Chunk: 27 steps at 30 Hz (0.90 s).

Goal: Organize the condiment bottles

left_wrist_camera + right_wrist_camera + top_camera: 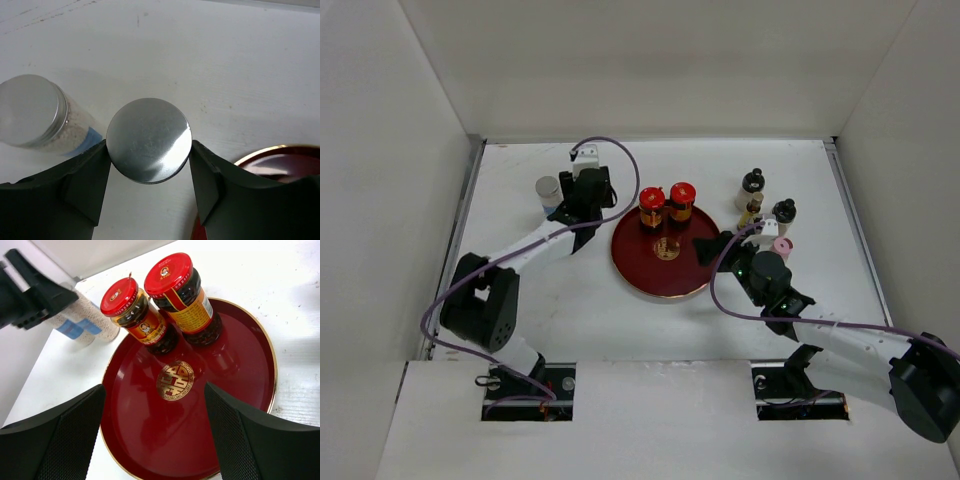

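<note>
My left gripper [149,146] is shut on a silver-capped bottle [149,140], its fingers pressed against both sides of the cap. A second silver-capped bottle with a blue label [32,112] stands just to its left on the table [548,190]. Two red-capped dark jars [652,207] [682,200] stand on the far part of the round dark-red tray [660,280]. My right gripper [154,387] hangs open at the tray's right side with nothing between its fingers. To the right of the tray stand black-capped glass bottles [752,183] [784,212] and a pink shaker [782,246].
The tray's gold emblem [175,380] lies in the bare middle of the tray, in front of the jars [135,315] [182,295]. The tray rim [270,152] is close to my left gripper's right finger. White walls enclose the table on three sides.
</note>
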### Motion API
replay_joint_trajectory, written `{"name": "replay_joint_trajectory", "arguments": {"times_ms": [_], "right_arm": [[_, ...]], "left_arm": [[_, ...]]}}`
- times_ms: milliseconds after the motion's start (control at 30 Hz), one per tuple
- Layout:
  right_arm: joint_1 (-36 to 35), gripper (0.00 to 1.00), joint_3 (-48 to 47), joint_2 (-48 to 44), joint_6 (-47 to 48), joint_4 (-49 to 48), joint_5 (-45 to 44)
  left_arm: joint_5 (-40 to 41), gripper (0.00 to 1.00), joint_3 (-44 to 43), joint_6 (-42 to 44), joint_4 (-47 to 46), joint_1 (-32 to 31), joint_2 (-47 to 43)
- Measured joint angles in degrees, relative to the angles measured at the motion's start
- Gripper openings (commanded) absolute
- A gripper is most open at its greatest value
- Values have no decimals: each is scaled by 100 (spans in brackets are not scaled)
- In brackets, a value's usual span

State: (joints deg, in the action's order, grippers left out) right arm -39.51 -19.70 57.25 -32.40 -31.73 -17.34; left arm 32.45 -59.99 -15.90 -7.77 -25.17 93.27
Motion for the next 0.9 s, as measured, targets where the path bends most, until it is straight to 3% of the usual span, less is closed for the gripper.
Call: {"name": "replay_joint_trajectory", "arguments": {"times_ms": [233, 367, 533, 900], "right_arm": [[-2, 84, 0, 0, -7, -7, -2], [0, 84, 7, 0, -9, -11, -2], [4, 84, 79, -2, -20, -90, -35], [15, 84, 157, -35, -22, -92, -90]], "left_arm": [[17, 42, 382, 50, 103, -951, -1497], [63, 42, 422, 50, -7, -1410, -1912], [96, 42, 564, 48, 13, -1792, -1805], [83, 45, 850, -57, 9, -1827, -1005]]}}
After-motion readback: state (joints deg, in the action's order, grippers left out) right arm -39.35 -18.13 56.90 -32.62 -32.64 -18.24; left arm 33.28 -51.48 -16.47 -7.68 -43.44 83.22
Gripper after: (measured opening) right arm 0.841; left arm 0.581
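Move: The silver-lidded bottle is already in the left fingers; the free left part of the red tray where it is headed lies about 11 cm right, 9 cm back and 9 cm below. The left red-lidded jar stands roughly 17 cm right and 3 cm back, the right one 8 cm beyond it. The other silver-lidded bottle is some 9 cm to the left, about level. From the right hand that tray spot is about 22 cm left and 7 cm ahead. The silver-lidded bottle, kept pinched near its lid by the left fingers, is carried up about 11 cm while going right and back, away from its twin and over the tray's left rim, then lowered almost as far beside the left red-lidded jar. The hand ends some 10 cm right and 9 cm back; its fingers tip up on the rise, level back on the descent, and the hand turns about 15 degrees clockwise. ##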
